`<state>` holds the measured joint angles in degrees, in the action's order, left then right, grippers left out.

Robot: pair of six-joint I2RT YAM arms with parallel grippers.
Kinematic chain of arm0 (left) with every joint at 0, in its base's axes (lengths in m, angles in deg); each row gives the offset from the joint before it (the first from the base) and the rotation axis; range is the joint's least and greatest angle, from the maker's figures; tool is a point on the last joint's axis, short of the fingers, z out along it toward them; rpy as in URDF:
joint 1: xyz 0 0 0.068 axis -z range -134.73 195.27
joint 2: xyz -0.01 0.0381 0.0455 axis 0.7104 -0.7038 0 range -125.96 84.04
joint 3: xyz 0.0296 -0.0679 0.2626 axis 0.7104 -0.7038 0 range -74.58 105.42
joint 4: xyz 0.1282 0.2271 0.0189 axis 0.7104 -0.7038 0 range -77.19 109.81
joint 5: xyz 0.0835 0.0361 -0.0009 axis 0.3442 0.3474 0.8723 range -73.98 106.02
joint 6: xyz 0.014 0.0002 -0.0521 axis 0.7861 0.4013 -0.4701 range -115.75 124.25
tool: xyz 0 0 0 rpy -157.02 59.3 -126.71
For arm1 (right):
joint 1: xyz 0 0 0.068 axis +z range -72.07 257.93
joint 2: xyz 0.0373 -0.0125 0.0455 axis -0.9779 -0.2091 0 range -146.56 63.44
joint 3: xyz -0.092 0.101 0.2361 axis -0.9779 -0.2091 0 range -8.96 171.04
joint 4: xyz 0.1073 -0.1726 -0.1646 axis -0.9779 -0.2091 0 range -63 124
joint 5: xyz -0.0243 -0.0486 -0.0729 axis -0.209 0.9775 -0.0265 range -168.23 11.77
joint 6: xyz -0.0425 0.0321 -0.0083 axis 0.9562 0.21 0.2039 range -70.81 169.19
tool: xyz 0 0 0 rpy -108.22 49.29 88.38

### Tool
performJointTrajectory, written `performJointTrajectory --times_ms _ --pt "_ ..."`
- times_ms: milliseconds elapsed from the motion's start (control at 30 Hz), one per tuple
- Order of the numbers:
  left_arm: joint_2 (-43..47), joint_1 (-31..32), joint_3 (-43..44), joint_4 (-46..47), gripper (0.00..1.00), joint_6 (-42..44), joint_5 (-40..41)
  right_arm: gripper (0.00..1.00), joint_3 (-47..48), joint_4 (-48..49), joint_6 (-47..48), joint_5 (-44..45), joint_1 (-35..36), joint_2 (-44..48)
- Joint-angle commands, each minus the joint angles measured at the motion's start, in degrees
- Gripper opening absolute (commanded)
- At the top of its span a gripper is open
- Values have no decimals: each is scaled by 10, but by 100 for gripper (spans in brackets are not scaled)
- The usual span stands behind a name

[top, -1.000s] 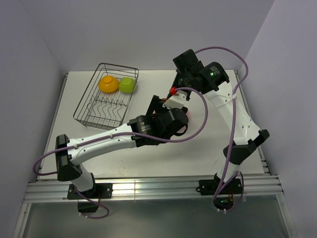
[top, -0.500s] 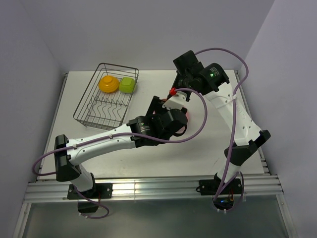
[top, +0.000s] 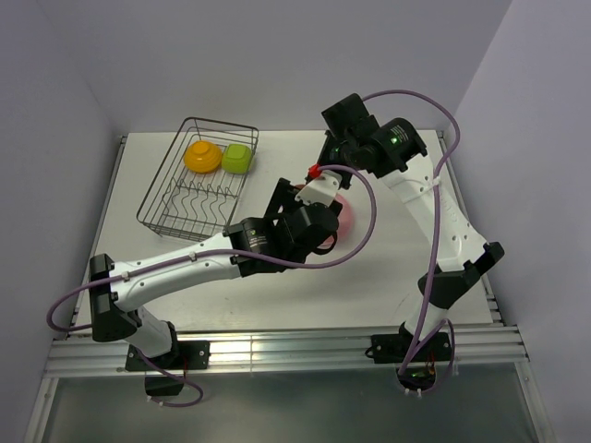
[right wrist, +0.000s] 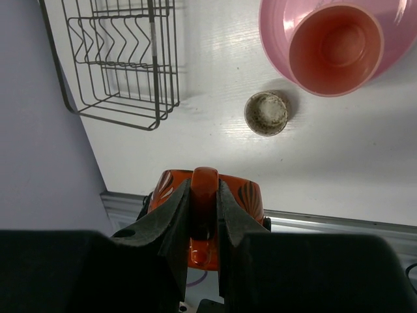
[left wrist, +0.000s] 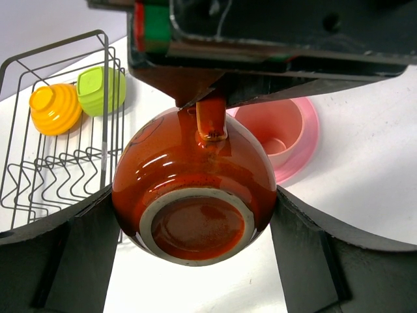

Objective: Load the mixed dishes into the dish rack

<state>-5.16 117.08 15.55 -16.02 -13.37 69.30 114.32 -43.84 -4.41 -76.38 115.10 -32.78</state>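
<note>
The dark red-brown mug (left wrist: 189, 163) hangs in the air, its base facing the left wrist camera. My right gripper (right wrist: 203, 195) is shut on its handle (right wrist: 205, 179) from above. My left gripper (left wrist: 195, 202) has both fingers against the mug's sides. The arms hide most of the mug in the top view, where the two grippers meet (top: 319, 180). The pink tumbler (left wrist: 270, 127) stands on the pink plate (left wrist: 307, 140) below the mug, to its right and nearer. The small grey-brown dish (right wrist: 266, 113) lies beside them. The orange-yellow bowl (top: 201, 155) and the yellow-green bowl (top: 237, 159) sit in the dish rack (top: 152, 208).
The black wire rack stands at the far left of the white table (top: 388, 277), its near half holding only tines. Purple walls close the table on three sides. A metal rail (top: 277, 349) runs along the near edge.
My left arm has shifted slightly left at the elbow, its gripper staying under the right gripper. The right gripper has barely moved and keeps hold of the handle.
</note>
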Motion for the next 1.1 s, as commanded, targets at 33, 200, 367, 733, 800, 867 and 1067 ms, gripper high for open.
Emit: performJointTrajectory --times_ms 33,200,367,733,800,867,1067 --pt "44 -9 2 52 0 -16 3 25 9 15 10 -15 5 25" --pt "44 -9 4 58 0 -11 13 52 26 2 13 -9 8 18" --pt "40 -15 11 57 0 -7 17 66 24 -1 9 -2 9 22" --pt "70 -32 -15 40 0 -36 10 100 43 1 -14 35 -11 30" --pt "74 -33 -20 33 0 -45 9 100 44 3 -15 32 -25 32" --pt "78 -35 -22 25 0 -58 9 100 41 6 -19 34 -41 40" --pt "98 -82 -36 -20 0 -121 -6 100 6 10 -26 47 -101 80"
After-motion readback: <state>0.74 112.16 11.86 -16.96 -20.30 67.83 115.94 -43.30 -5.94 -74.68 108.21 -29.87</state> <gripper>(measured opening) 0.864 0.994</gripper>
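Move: I hold the mug's body in my left hand; the rack's middle lies about 23 cm ahead of it, 31 cm to the left and 25 cm below. In the rack, the green bowl is roughly 30 cm ahead and 19 cm left; the pink plate sits some 13 cm ahead and 5 cm right, 29 cm below. From my right hand, shut on the handle, the mug's middle is about 4 cm back, 2 cm left and 3 cm lower. Opening my right fingers wide, I let go of the mug's handle while both hands stay almost in place, then draw that hand off to the right, up and forward, about 5 cm, turning it clockwise. My left hand keeps its pinch on the mug's body and carries it about 4 cm left towards the rack, edging forward and tilting its left side down. ##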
